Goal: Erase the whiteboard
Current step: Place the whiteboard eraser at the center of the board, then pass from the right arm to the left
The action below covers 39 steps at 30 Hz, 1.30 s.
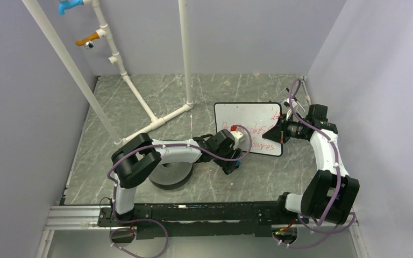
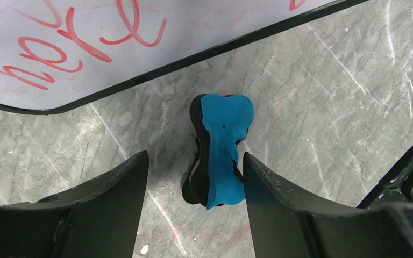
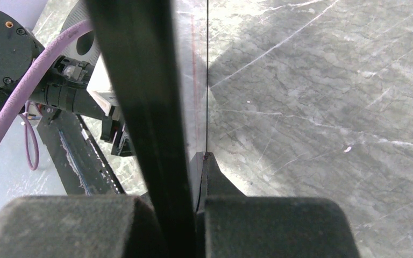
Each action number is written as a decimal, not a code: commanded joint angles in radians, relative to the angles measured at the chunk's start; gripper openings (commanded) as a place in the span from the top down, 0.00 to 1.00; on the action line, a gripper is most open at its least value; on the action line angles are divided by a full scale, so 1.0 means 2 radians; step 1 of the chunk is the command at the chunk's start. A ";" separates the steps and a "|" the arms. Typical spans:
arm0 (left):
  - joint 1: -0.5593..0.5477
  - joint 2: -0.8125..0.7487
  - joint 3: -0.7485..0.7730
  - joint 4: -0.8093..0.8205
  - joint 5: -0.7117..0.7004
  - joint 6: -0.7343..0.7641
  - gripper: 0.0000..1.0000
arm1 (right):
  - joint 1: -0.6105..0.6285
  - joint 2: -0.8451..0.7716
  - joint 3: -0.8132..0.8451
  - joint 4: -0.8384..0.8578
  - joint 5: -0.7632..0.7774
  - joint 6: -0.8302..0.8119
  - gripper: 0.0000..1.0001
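The whiteboard (image 1: 242,115) lies at the right of the table with red handwriting across its lower half. My right gripper (image 1: 278,130) is shut on its right edge. In the right wrist view the board (image 3: 196,80) shows edge-on, running up from between that gripper's (image 3: 193,177) fingers. My left gripper (image 1: 232,165) sits just off the board's near left corner. In the left wrist view it (image 2: 193,161) stands open around the blue-and-black eraser (image 2: 223,140), which rests on the table against the right finger (image 2: 279,199), apart from the left one. The board's written corner (image 2: 193,27) lies just beyond.
A black disc (image 1: 168,174) lies under the left arm's elbow. A white pipe frame (image 1: 156,115) crosses the table's left and back. Grey walls close in the left, back and right sides. A metal rail (image 1: 193,212) runs along the near edge.
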State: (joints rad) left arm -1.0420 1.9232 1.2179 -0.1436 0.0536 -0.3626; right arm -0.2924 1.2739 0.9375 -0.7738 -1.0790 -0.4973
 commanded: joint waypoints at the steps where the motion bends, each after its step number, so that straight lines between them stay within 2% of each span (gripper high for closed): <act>1: -0.001 -0.023 0.017 0.003 -0.012 -0.001 0.32 | -0.002 -0.012 0.005 0.023 -0.036 -0.008 1.00; 6: 0.003 -0.072 -0.013 0.038 0.008 0.008 0.25 | -0.002 -0.011 0.005 0.020 -0.039 -0.010 1.00; 9: 0.026 -0.110 -0.042 0.074 0.048 0.005 0.21 | -0.002 -0.011 0.006 0.015 -0.041 -0.015 1.00; 10: 0.040 -0.123 -0.056 0.093 0.069 0.002 0.19 | -0.001 -0.010 0.007 0.012 -0.042 -0.018 1.00; 11: 0.057 -0.138 -0.072 0.115 0.097 0.000 0.07 | -0.001 -0.011 0.007 0.010 -0.044 -0.021 1.00; 12: 0.076 -0.152 -0.091 0.139 0.130 -0.003 0.01 | -0.001 -0.011 0.009 0.005 -0.048 -0.027 1.00; 16: 0.159 -0.207 -0.150 0.213 0.223 -0.015 0.01 | 0.002 -0.008 0.025 -0.022 -0.065 -0.063 1.00; 22: 0.259 -0.261 -0.176 0.235 0.272 -0.008 0.01 | 0.003 -0.014 0.081 -0.034 -0.092 -0.056 1.00; 25: 0.303 -0.260 -0.197 0.300 0.308 -0.041 0.01 | 0.011 -0.008 0.111 -0.062 -0.100 -0.062 1.00; 27: 0.321 -0.246 -0.208 0.371 0.340 -0.085 0.01 | 0.018 -0.002 0.133 -0.091 -0.113 -0.076 1.00; 32: 0.325 -0.206 -0.201 0.498 0.388 -0.131 0.01 | 0.039 0.003 0.176 -0.138 -0.154 -0.073 1.00; 39: 0.323 -0.150 -0.213 0.702 0.431 -0.252 0.01 | 0.062 -0.023 0.158 -0.049 -0.179 0.044 1.00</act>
State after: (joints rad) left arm -0.3897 1.5837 0.8059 0.9096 0.8246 -0.6910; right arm -0.1886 1.2781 1.2427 -0.9916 -1.2930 -0.5354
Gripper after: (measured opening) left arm 0.994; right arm 0.028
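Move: The left edge of the whiteboard, which my right hand is holding up, is about 10 cm ahead of my left hand, some 6 cm to its left and about 11 cm higher. The eraser lies on the table right between my left fingers, level with the hand fore and aft. The black roll is some 23 cm to the left, about level with the hand fore and aft. From my right hand, that board edge is about 20 cm to the left and 2 cm ahead, at about its height. I draw my left hand straight up off the eraser, opening the fingers fully, then swing it forward and left while still rising, some 20 cm up in all, to the board's left edge. The wrist tips about 55 degrees until the fingers point level to my right, easing right at the end. My right hand keeps its pinch and, starting later, lifts the board about 11 cm and some 5 cm left. ##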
